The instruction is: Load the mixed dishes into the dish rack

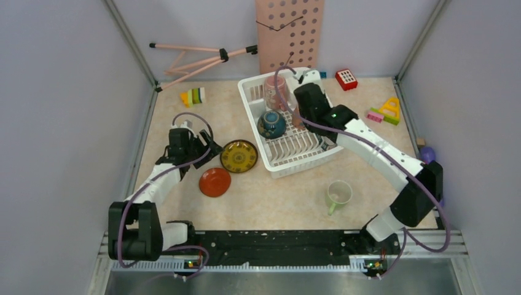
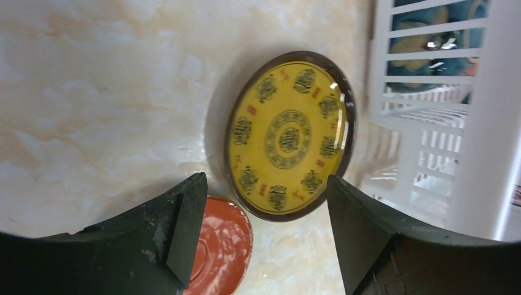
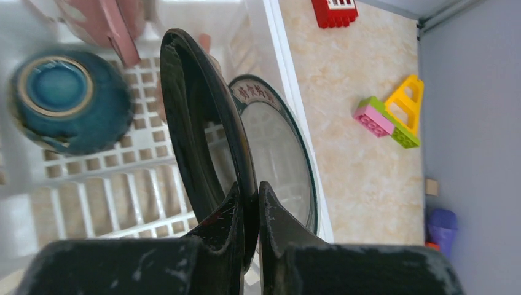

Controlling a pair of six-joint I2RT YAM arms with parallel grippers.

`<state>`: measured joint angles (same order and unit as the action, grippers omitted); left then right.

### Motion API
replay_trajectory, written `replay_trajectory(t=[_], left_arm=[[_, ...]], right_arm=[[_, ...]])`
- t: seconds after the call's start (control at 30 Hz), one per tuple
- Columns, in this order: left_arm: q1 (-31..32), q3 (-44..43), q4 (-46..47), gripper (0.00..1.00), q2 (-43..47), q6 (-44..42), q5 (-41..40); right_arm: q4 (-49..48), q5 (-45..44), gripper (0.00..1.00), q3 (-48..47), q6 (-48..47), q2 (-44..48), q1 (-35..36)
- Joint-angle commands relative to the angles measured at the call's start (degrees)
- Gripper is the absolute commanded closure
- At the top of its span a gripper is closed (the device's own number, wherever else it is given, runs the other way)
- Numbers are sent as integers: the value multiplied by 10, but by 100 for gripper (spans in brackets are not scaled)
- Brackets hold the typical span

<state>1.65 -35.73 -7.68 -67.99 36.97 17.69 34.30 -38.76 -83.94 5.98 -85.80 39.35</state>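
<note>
The white dish rack (image 1: 296, 168) holds a pink mug (image 1: 274, 92) and a blue-outside bowl (image 1: 271, 124). My right gripper (image 3: 249, 187) is inside it, shut on the rim of a black plate (image 3: 196, 123) held upright on edge. A plate with a lettered rim (image 3: 279, 153) stands right behind it. On the table left of the rack lie a yellow patterned plate (image 2: 289, 135) and an orange-red saucer (image 2: 224, 246). My left gripper (image 2: 264, 181) hangs open above the yellow plate, holding nothing. A pale green mug (image 1: 338, 194) sits in front of the rack.
A pink pegboard (image 1: 289, 34) leans on the back wall, with a folded pink tripod (image 1: 196, 58) to its left. Toy blocks (image 1: 386, 112) lie right of the rack, others (image 1: 193, 96) at back left. A purple bottle (image 1: 427, 153) lies along the right wall.
</note>
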Motion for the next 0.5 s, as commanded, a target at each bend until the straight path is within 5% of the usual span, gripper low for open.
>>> replay_trajectory(t=[0.0, 0.47], left_arm=[[3, -33, -9, 25, -42, -22, -44], [14, -114, -25, 27, -169, -72, -37]], right_arm=[[42, -84, 100, -43, -38, -47, 12], [77, -116, 100, -40, -95, -122, 12]])
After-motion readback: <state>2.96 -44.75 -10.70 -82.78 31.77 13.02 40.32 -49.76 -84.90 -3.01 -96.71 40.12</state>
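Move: The black plate in the right hand is bound for the rack's plate slots, beside the standing green-rimmed plate, whose middle is about 2 cm ahead, 2 cm right and 10 cm below. The terracotta mug stands some 4 cm ahead, 5 cm left, the teal bowl 3 cm ahead, 14 cm left, both about 12 cm down. From the open left hand the yellow plate lies 1 cm ahead, 6 cm right, 6 cm below; the red plate is 8 cm back, 2 cm left, equally low. The black plate, still pinched on edge, is lowered by the right hand about 5.5 cm towards the slots and the green-rimmed plate, quickly then easing off, with a smaller shift right; the wrist rolls some 25 degrees, left side dipping. Meanwhile the empty left hand, fingers staying open, sinks about 3.5 cm and then also reaches 3 cm forward, keeping to the left of the yellow plate. ##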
